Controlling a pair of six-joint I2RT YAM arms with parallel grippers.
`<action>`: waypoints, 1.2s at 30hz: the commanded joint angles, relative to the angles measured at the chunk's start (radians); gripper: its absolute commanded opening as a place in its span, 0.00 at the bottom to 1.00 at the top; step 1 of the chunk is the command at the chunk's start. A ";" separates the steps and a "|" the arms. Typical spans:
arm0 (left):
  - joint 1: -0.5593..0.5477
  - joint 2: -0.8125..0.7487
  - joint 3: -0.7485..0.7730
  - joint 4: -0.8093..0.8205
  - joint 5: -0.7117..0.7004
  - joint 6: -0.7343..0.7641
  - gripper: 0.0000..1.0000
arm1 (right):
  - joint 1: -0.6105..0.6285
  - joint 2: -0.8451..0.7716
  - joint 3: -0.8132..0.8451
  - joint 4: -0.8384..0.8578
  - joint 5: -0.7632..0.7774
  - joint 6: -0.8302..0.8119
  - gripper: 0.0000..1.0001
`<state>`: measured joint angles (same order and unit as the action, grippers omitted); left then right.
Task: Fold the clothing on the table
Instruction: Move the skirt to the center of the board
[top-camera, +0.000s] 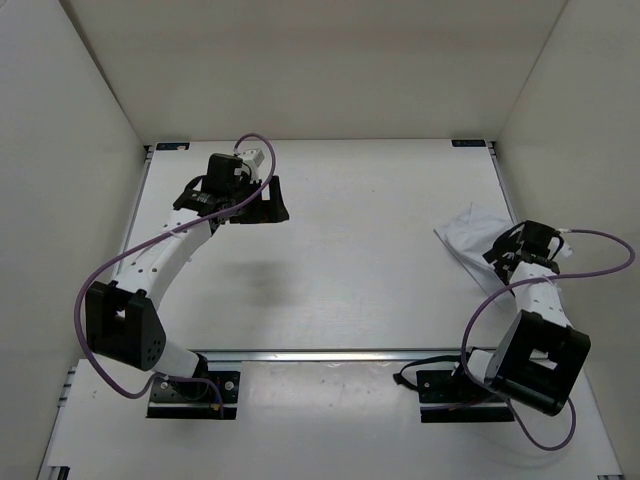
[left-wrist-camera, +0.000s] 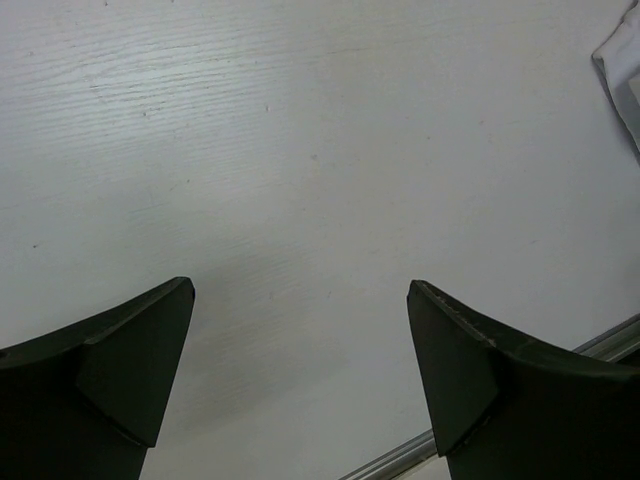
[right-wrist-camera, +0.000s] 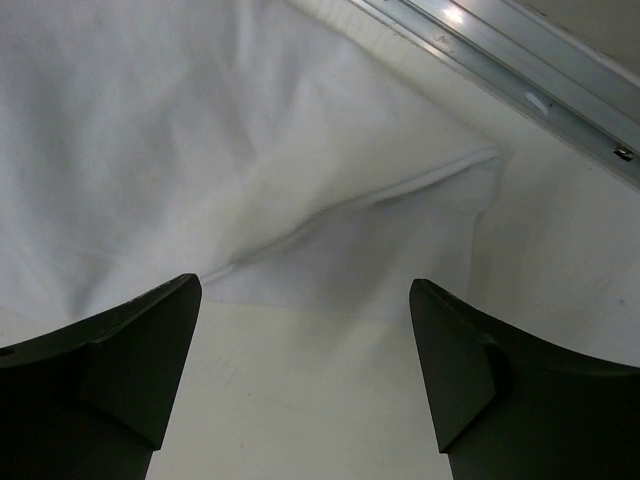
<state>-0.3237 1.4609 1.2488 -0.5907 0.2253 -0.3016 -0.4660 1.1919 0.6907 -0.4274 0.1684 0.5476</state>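
The clothing (top-camera: 466, 232) is a crumpled white fabric piece lying at the right side of the table (top-camera: 350, 260). My right gripper (top-camera: 508, 248) is over its near edge. In the right wrist view the right gripper (right-wrist-camera: 305, 283) stands open over bare table (right-wrist-camera: 300, 400), and the folded hem of the clothing (right-wrist-camera: 200, 150) lies just beyond the fingertips, with nothing between them. My left gripper (top-camera: 272, 200) is at the far left of the table, well apart from the fabric. It is also open (left-wrist-camera: 300, 285), with only bare table (left-wrist-camera: 300, 150) below and a corner of the clothing (left-wrist-camera: 622, 60) at the top right.
White walls (top-camera: 80, 150) enclose the table on three sides. A metal rail (top-camera: 330, 353) runs along the near edge, with both arm bases behind it. Another rail (right-wrist-camera: 500, 50) lies just past the clothing at the table's right edge. Purple cables loop off both arms.
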 joint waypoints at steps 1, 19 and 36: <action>0.008 -0.007 -0.012 0.035 0.026 -0.005 0.99 | 0.041 0.041 0.012 0.091 0.066 0.049 0.82; 0.020 0.009 -0.005 0.026 0.034 -0.001 0.98 | 0.061 0.182 0.052 0.210 0.126 0.031 0.16; 0.026 -0.033 0.006 0.055 0.052 -0.004 0.98 | 0.294 0.322 0.583 0.099 -0.078 -0.173 0.00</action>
<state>-0.2996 1.4742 1.2194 -0.5598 0.2554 -0.3080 -0.2138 1.5124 1.0828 -0.3676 0.2111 0.4740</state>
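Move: The right hand is open above the skirt, which is crumpled at the board's right side: its middle lies about 5 cm ahead, 2 cm to the left and 4 cm below. The folded edge to pinch is nearer, some 3 cm ahead, 1 cm right and 3 cm below; the metal rail on the board's right edge runs about 9 cm to the right, level with the hand. From the left hand the skirt lies about 52 cm right, 6 cm back and 14 cm below. The right hand eases forward about 4 cm and down some 3 cm onto the skirt, its partly closing fingers shutting fully and pinching the folded edge of the cloth between their tips. Keeping that pinch, it then speeds up forward another 7 cm or so while rising about 6 cm and drifting a little left, away from the near edge of the board, the wrist turning some 15 degrees counter-clockwise. ##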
